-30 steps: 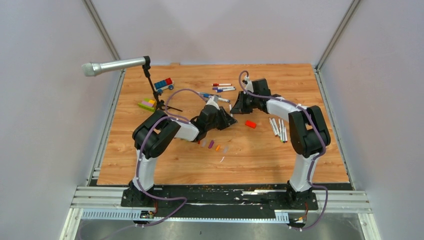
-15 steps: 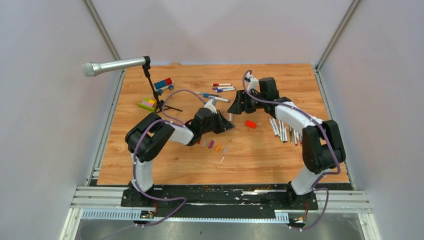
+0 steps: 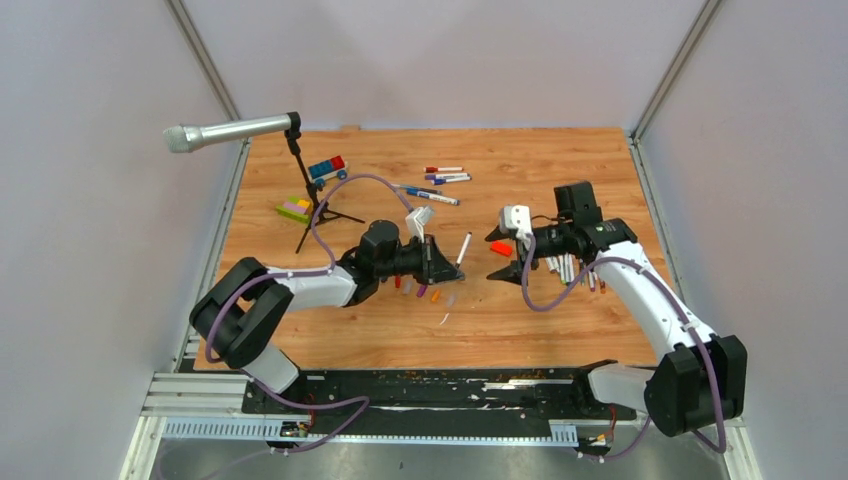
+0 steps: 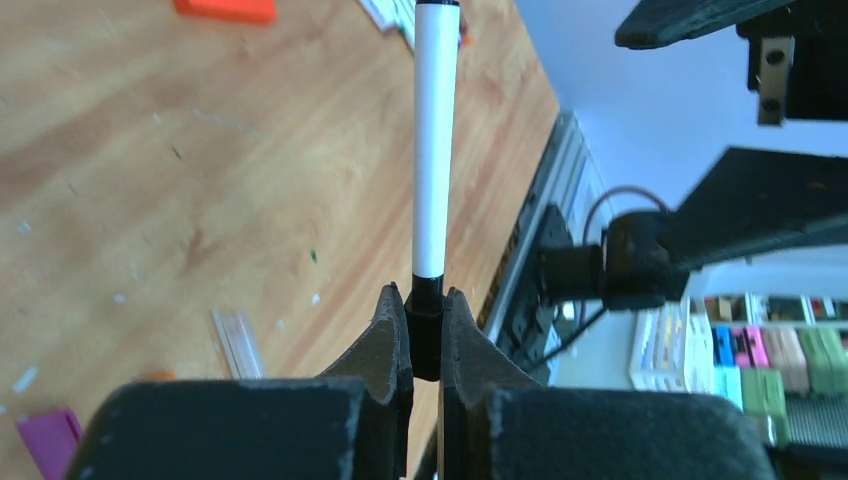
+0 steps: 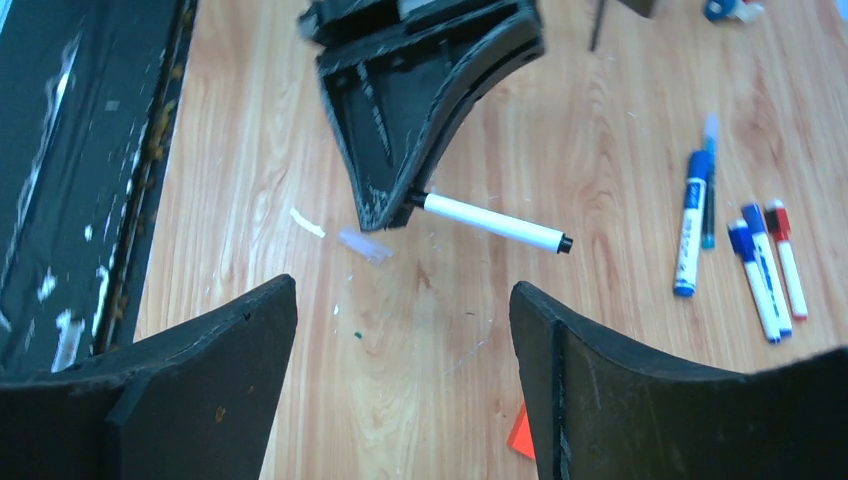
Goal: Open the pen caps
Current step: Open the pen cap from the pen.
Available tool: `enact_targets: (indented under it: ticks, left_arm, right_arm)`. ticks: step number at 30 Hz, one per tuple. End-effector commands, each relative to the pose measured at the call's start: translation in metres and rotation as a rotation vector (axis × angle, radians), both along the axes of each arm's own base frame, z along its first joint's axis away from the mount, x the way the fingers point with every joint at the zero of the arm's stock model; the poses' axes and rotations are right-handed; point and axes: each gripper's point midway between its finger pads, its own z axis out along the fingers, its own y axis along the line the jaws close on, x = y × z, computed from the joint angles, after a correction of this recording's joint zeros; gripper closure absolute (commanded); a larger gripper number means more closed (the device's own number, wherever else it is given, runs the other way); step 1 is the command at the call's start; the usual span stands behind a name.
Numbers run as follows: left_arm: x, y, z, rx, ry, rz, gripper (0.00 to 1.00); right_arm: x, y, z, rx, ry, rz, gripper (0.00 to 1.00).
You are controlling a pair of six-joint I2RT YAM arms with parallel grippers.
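My left gripper (image 4: 426,310) is shut on the black end of a pen (image 4: 435,150). Its white barrel sticks out past the fingertips and off the table, slanting up in the top view (image 3: 463,247). My right gripper (image 3: 503,256) stands open a short way to the right of that pen, with nothing between its jaws. In the right wrist view the held pen (image 5: 490,222) lies ahead of the right gripper (image 5: 403,290). Loose pen caps lie below the left gripper: purple (image 3: 422,289), orange (image 3: 435,295) and clear (image 3: 452,297). More pens (image 3: 440,177) lie at the back.
An orange-red block (image 3: 501,248) lies under the right gripper. Uncapped pens (image 3: 560,265) lie beside the right arm. A microphone (image 3: 225,131) on a tripod (image 3: 315,210) and toy bricks (image 3: 327,168) stand at the back left.
The left gripper shut on the pen and drew back toward the near side. The right gripper opened, let go and swung up and toward the near side.
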Motion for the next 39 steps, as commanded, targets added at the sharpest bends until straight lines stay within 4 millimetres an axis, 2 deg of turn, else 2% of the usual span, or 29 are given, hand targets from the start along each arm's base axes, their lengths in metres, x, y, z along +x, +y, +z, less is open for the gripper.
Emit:
enact_targets:
  ticks: [1,4,9,17,20,23,31,36,39]
  left_arm:
    - [-0.043,0.016,-0.007,0.083,0.012,-0.193,1.00]
    - [-0.058,0.026,-0.006,0.132,0.005,-0.252,1.00]
    - [-0.077,0.033,-0.003,0.155,0.011,-0.329,1.00]
    - [-0.105,0.019,-0.016,0.199,0.058,-0.446,1.00]
    - [-0.111,0.012,-0.018,0.190,0.063,-0.469,1.00]
    - [-0.114,0.006,-0.018,0.177,0.066,-0.476,1.00]
    - [-0.114,0.000,-0.020,0.155,0.079,-0.475,1.00]
    - [-0.116,-0.001,-0.020,0.140,0.086,-0.475,1.00]
    - [-0.117,-0.001,-0.020,0.134,0.085,-0.479,1.00]
  right_arm:
    - [-0.041,-0.001,-0.003,0.000,-0.220,0.297,0.22]
    - [-0.049,0.001,0.001,0.003,-0.271,0.353,0.23]
    - [-0.063,0.007,-0.006,-0.058,-0.300,0.449,0.26]
    - [-0.077,0.020,-0.018,-0.141,-0.389,0.651,0.39]
    - [-0.076,0.024,-0.035,-0.232,-0.395,0.687,0.43]
    - [-0.078,0.027,-0.054,-0.325,-0.396,0.724,0.48]
    - [-0.086,0.032,-0.087,-0.474,-0.414,0.782,0.65]
    - [-0.093,0.036,-0.098,-0.513,-0.417,0.815,0.77]
    - [-0.092,0.038,-0.103,-0.546,-0.430,0.818,0.90]
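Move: The pen is already in the left gripper, pinched by its black cap; the middle of its barrel lies about 5 cm ahead of that hand and 2 cm to its right, about 1 cm higher. From the open right gripper, that barrel lies some 6 cm to the left, 3 cm ahead and 5 cm below. On the table, 17 cm below the right hand, the red block is about 9 cm ahead and 3 cm right, the clear cap 8 cm left and 3 cm back. Draw the left gripper back about 12 cm, sinking slightly and turning some 25 degrees clockwise, with the cap kept pinched. Follow with the right gripper back and then down, roughly 9 cm each, edging left; swing it counter-clockwise and tip its fingers down, narrowing them from wide open to nearly shut around the white barrel just beyond the cap. ##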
